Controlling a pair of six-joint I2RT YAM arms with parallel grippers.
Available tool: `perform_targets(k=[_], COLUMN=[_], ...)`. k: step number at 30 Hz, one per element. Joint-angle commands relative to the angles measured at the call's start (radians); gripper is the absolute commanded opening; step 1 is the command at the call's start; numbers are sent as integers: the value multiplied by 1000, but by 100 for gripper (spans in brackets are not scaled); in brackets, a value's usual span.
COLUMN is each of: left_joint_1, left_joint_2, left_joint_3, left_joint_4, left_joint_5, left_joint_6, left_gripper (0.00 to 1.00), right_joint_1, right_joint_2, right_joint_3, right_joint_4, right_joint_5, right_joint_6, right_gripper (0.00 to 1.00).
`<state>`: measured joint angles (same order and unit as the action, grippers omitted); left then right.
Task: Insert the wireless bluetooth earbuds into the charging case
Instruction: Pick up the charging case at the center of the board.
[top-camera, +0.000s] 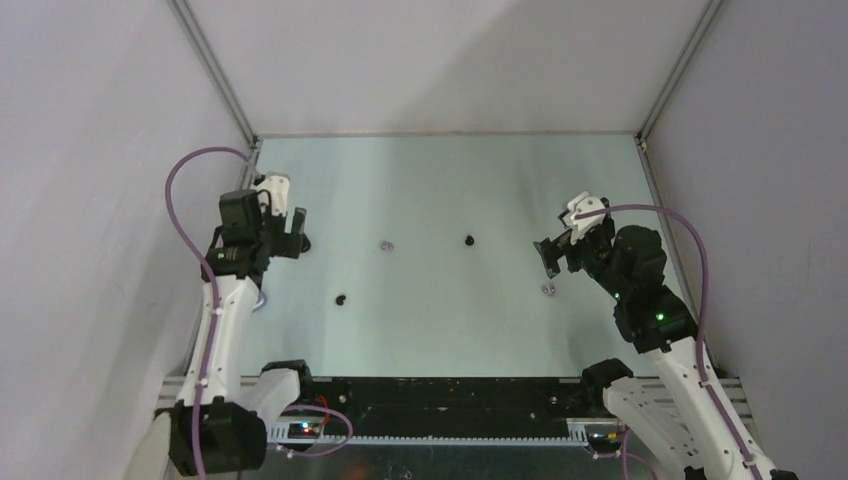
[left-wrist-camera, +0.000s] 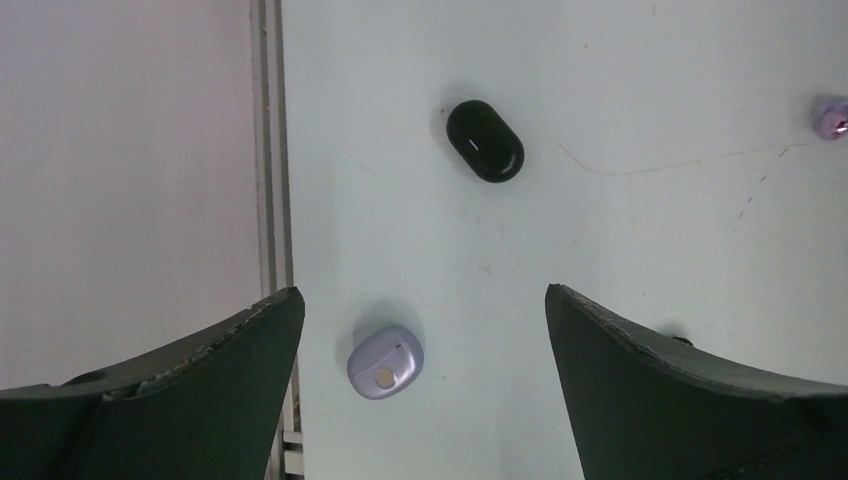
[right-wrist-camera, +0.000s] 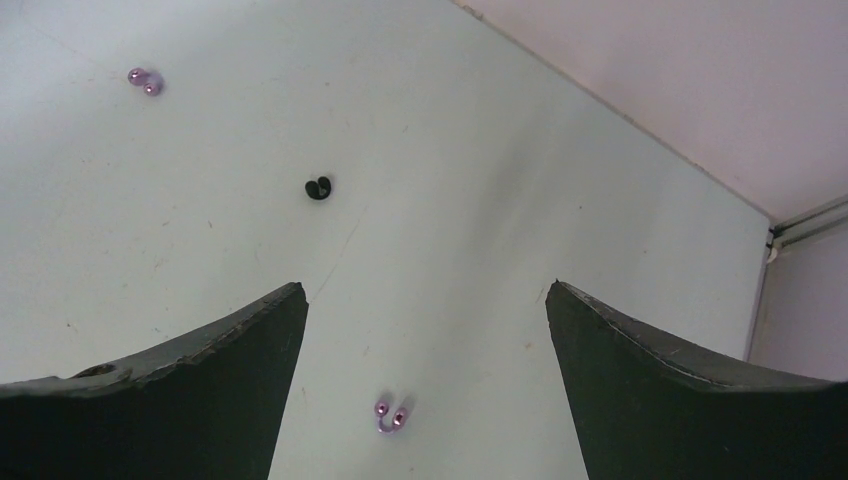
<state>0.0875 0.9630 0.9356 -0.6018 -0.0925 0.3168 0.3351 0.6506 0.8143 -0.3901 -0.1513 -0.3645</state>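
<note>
My left gripper (top-camera: 292, 238) hovers open over the table's left edge. In the left wrist view it (left-wrist-camera: 422, 295) frames a closed lilac charging case (left-wrist-camera: 385, 362) lying between its jaws, nearer the left finger. A closed black charging case (left-wrist-camera: 485, 141) lies beyond it. My right gripper (top-camera: 553, 256) is open and empty above a lilac earbud (right-wrist-camera: 390, 415), also seen from above (top-camera: 548, 290). A black earbud (top-camera: 469, 240) and a second lilac earbud (top-camera: 387, 245) lie mid-table. Another black earbud (top-camera: 341, 299) lies nearer the front left.
A metal frame rail (left-wrist-camera: 270, 150) runs along the table's left edge, right beside the lilac case. White walls close in the back and both sides. The dark front rail (top-camera: 430, 395) runs between the arm bases.
</note>
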Motion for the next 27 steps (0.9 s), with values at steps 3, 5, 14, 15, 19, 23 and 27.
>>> perform_targets(k=[3, 5, 14, 15, 19, 23, 27], left_joint_1=[150, 218, 413, 419, 424, 425, 428], left_joint_2=[120, 134, 64, 61, 45, 37, 44], left_joint_3=[34, 42, -91, -115, -192, -260, -297], left_joint_4=[-19, -34, -29, -20, 24, 76, 90], left_joint_5=[138, 200, 307, 310, 293, 279, 271], left_joint_6=[86, 110, 251, 260, 291, 298, 299], left_gripper=[99, 99, 99, 99, 99, 99, 99], right_joint_1=[22, 34, 47, 45, 45, 43, 43], right_joint_2=[5, 14, 66, 70, 98, 132, 138], right_joint_3=[-12, -12, -12, -13, -25, -27, -29], right_joint_4=[32, 34, 40, 43, 63, 60, 59], right_joint_5=[-1, -1, 8, 10, 13, 3, -3], right_joint_6=[-26, -25, -20, -17, -15, -17, -22], right_gripper=[95, 95, 94, 94, 93, 93, 94])
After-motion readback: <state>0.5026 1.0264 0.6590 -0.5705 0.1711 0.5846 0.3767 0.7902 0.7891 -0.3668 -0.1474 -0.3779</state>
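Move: The lavender charging case lies about 19 cm below the left hand, roughly 7 cm back and 8 cm to its left. At the same depth below that hand, the black charging case is about 7 cm straight ahead of it, and the black earbuds are about 7 cm back and 10 cm to the right. From the right hand the lavender case is some 59 cm to the left, about 4 cm back and 26 cm below. The left hand comes down about 12 cm towards the lavender charging case, swinging some 6 cm left mostly in the first half and then drawing back about 6 cm, while the wrist tips the wide-open fingers about 15 degrees further down; it still ends above the case without touching it. The right hand, open and empty, sinks about 4 cm on its own side, edging a little to the left and forward. ##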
